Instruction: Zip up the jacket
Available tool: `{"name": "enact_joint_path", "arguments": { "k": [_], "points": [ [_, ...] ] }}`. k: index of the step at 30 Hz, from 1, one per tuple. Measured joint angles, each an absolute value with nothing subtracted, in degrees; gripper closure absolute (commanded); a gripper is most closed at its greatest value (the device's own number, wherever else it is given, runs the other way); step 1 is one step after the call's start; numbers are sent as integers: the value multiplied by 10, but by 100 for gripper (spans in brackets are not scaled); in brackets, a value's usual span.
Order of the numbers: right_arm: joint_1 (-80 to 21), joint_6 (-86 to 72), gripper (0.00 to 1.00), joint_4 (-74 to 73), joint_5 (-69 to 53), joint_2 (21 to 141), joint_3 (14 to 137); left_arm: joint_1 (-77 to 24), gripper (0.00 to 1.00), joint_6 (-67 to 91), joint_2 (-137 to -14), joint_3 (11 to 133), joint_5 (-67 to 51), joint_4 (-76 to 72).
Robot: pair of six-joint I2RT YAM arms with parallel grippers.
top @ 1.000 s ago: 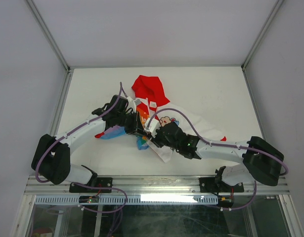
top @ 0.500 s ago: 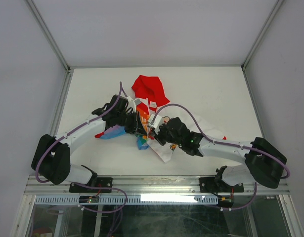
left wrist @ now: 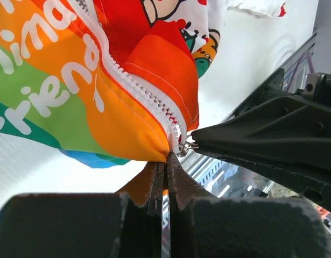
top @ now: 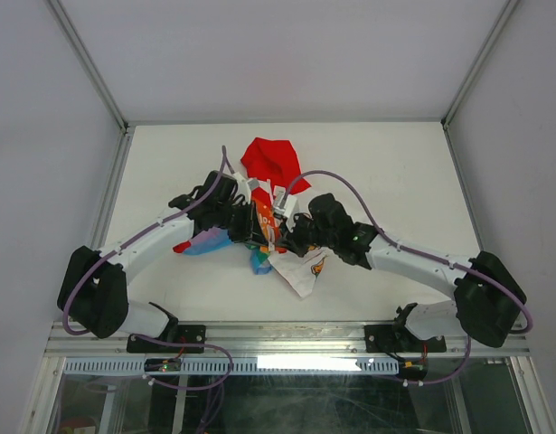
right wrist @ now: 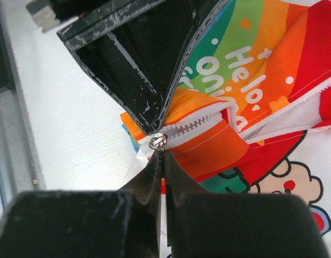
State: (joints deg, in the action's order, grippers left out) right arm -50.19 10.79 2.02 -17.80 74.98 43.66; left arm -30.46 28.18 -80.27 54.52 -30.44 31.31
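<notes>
The jacket (top: pixel 270 163) lies bunched at the table's middle, red hood at the far end, white body with prints toward me. My left gripper (top: pixel 258 237) is shut on the orange hem at the zipper's bottom end, as the left wrist view (left wrist: pixel 166 160) shows. The rainbow panel with lettering (left wrist: pixel 57 86) hangs above it. My right gripper (top: pixel 282 240) meets it from the right. In the right wrist view my right gripper (right wrist: pixel 163 156) is shut on the pull tab under the metal zipper slider (right wrist: pixel 157 141). The white zipper teeth (right wrist: pixel 200 124) run up and right, apart higher up.
White table (top: pixel 395 172) inside a frame with grey walls. The metal rail (top: pixel 287 339) with both arm bases runs along the near edge. A blue part of the jacket (top: pixel 205 244) sticks out left under my left arm.
My right arm has risen a little and turned, its gripper staying against the left one. The jacket is still bunched up, and its white lower part still shows.
</notes>
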Motion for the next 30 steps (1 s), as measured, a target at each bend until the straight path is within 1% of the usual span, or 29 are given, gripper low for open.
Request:
{"name": "enact_joint_path", "arguments": {
  "k": [1, 3, 4, 7, 11, 15, 21, 30],
  "points": [
    [-499, 108, 100, 10, -189, 755, 446, -307, 100, 280, -802, 546, -300, 316],
    [-493, 107, 100, -15, -211, 774, 471, -308, 84, 279, -802, 548, -288, 323],
    [-491, 105, 100, -24, -220, 785, 483, -308, 78, 278, -801, 548, -281, 328],
    [-487, 94, 100, -36, -236, 805, 503, -306, 66, 295, -789, 546, -253, 341],
    [-483, 69, 100, -34, -251, 817, 512, -303, 56, 342, -744, 525, -226, 335],
    [-482, 33, 100, -22, -269, 829, 516, -303, 52, 402, -696, 495, -195, 324],
    [-482, -27, 100, 1, -279, 850, 525, -300, 50, 487, -633, 444, -159, 303],
    [-482, -80, 100, 20, -280, 860, 531, -299, 55, 600, -540, 367, -117, 269]
  ]
}}
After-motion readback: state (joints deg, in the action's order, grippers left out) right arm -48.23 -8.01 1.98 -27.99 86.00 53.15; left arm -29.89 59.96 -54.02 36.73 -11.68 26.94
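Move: The left fingers are shut on the jacket's orange hem corner, with the zipper pull about 2 cm to their right, 1 cm back and 1 cm higher. The right fingers already hold that pull. From the right hand, the hem corner is about 2 cm left, 1 cm ahead and 1 cm lower; the red hood is some 21 cm straight ahead; the blue sleeve is level and 18 cm left, both about 9 cm below. Left hand opens off the hem, backing 5 cm left; right keeps the pull, carries it 4 cm left, tipping down. ##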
